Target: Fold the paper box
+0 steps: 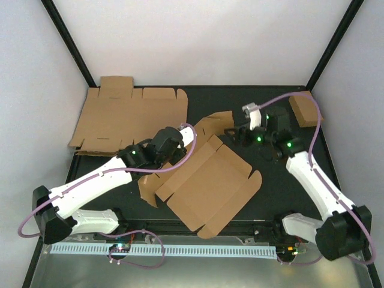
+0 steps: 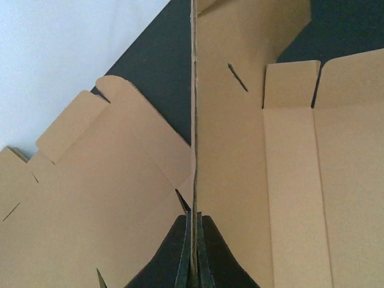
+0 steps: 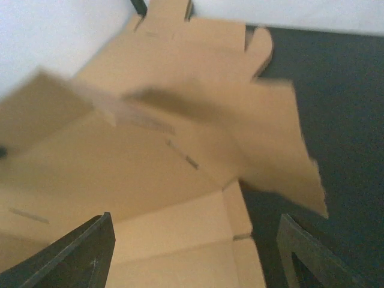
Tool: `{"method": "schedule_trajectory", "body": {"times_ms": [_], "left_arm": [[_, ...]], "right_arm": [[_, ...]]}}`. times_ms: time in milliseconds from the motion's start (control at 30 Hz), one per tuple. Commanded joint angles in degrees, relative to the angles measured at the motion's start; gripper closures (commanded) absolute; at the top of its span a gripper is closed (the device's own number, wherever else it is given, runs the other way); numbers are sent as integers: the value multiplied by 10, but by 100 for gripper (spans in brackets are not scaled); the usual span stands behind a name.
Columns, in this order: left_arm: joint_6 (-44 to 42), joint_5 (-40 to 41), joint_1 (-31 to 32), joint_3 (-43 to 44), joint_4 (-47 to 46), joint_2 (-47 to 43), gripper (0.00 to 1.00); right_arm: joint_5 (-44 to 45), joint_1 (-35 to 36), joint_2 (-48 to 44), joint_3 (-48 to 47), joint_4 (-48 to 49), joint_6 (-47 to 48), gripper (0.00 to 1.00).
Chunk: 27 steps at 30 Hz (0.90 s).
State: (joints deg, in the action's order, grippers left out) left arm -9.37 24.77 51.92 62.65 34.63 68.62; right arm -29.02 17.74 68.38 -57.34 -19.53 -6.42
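Note:
The paper box (image 1: 210, 186) lies partly unfolded in the middle of the black table, its brown flaps spread out. My left gripper (image 1: 179, 153) is at the box's far-left side. In the left wrist view the gripper (image 2: 194, 255) is shut on the edge of a raised cardboard wall (image 2: 194, 150), which stands up between the jaws. My right gripper (image 1: 235, 133) hovers at the box's far-right flap. Its fingers (image 3: 78, 255) stand wide apart over the cardboard (image 3: 168, 192), holding nothing. A blurred flap (image 3: 270, 150) hangs in front of them.
A second flat cardboard blank (image 1: 129, 117) lies at the back left, seen beside the held wall in the left wrist view (image 2: 90, 192). A small closed brown box (image 1: 304, 111) sits at the back right corner. White walls enclose the table.

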Motion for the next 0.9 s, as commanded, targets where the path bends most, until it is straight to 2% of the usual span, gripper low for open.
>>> {"method": "schedule_trajectory", "body": {"times_ms": [0, 100, 233, 433, 533, 700, 867], "left_arm": [[8, -4, -2, 5, 6, -4, 98], [8, -4, -2, 4, 7, -1, 98], [10, -5, -2, 9, 16, 15, 98], [9, -3, -1, 9, 18, 9, 99], [9, 0, -1, 6, 17, 2, 98], [11, -5, 0, 1, 20, -6, 98], [11, -6, 1, -1, 22, -12, 99]], "right_arm": [[3, 1, -78, 110, 70, -82, 23], [-12, 1, -85, 173, 97, -113, 30], [-48, 1, -68, 219, 131, -162, 59], [-30, 1, -9, 246, 193, -216, 92], [-26, 1, 33, 242, 213, -239, 98], [-18, 0, 95, 250, 235, -267, 98], [-15, 1, 95, 274, 252, -279, 99]]}}
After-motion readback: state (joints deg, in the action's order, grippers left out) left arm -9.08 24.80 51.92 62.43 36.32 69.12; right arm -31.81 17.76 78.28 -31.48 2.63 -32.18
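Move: The end flap along the flat panel's right-hand edge lies about 4 cm back, 3 cm to the right and some 19 cm below the right hand. The wall's raised end flap stands about 5 cm ahead, 5 cm left and 8 cm below that hand; the panel's rounded tab is around 10 cm back, 8 cm right and 19 cm down. From the left hand, which already pinches the wall, the panel's end flap is roughly 5 cm ahead, 20 cm right and 19 cm below. Drop the right gripper about 17 cm, away from the raised end flap and down towards the flat panel's end flap, drawing back some 5 cm at first and then easing forward a little. Shut its open fingers on the way and tip them about 30 degrees further down, stopping close by the edge; contact there can't be seen. Keep the wall pinched in the left gripper, nearly still. ##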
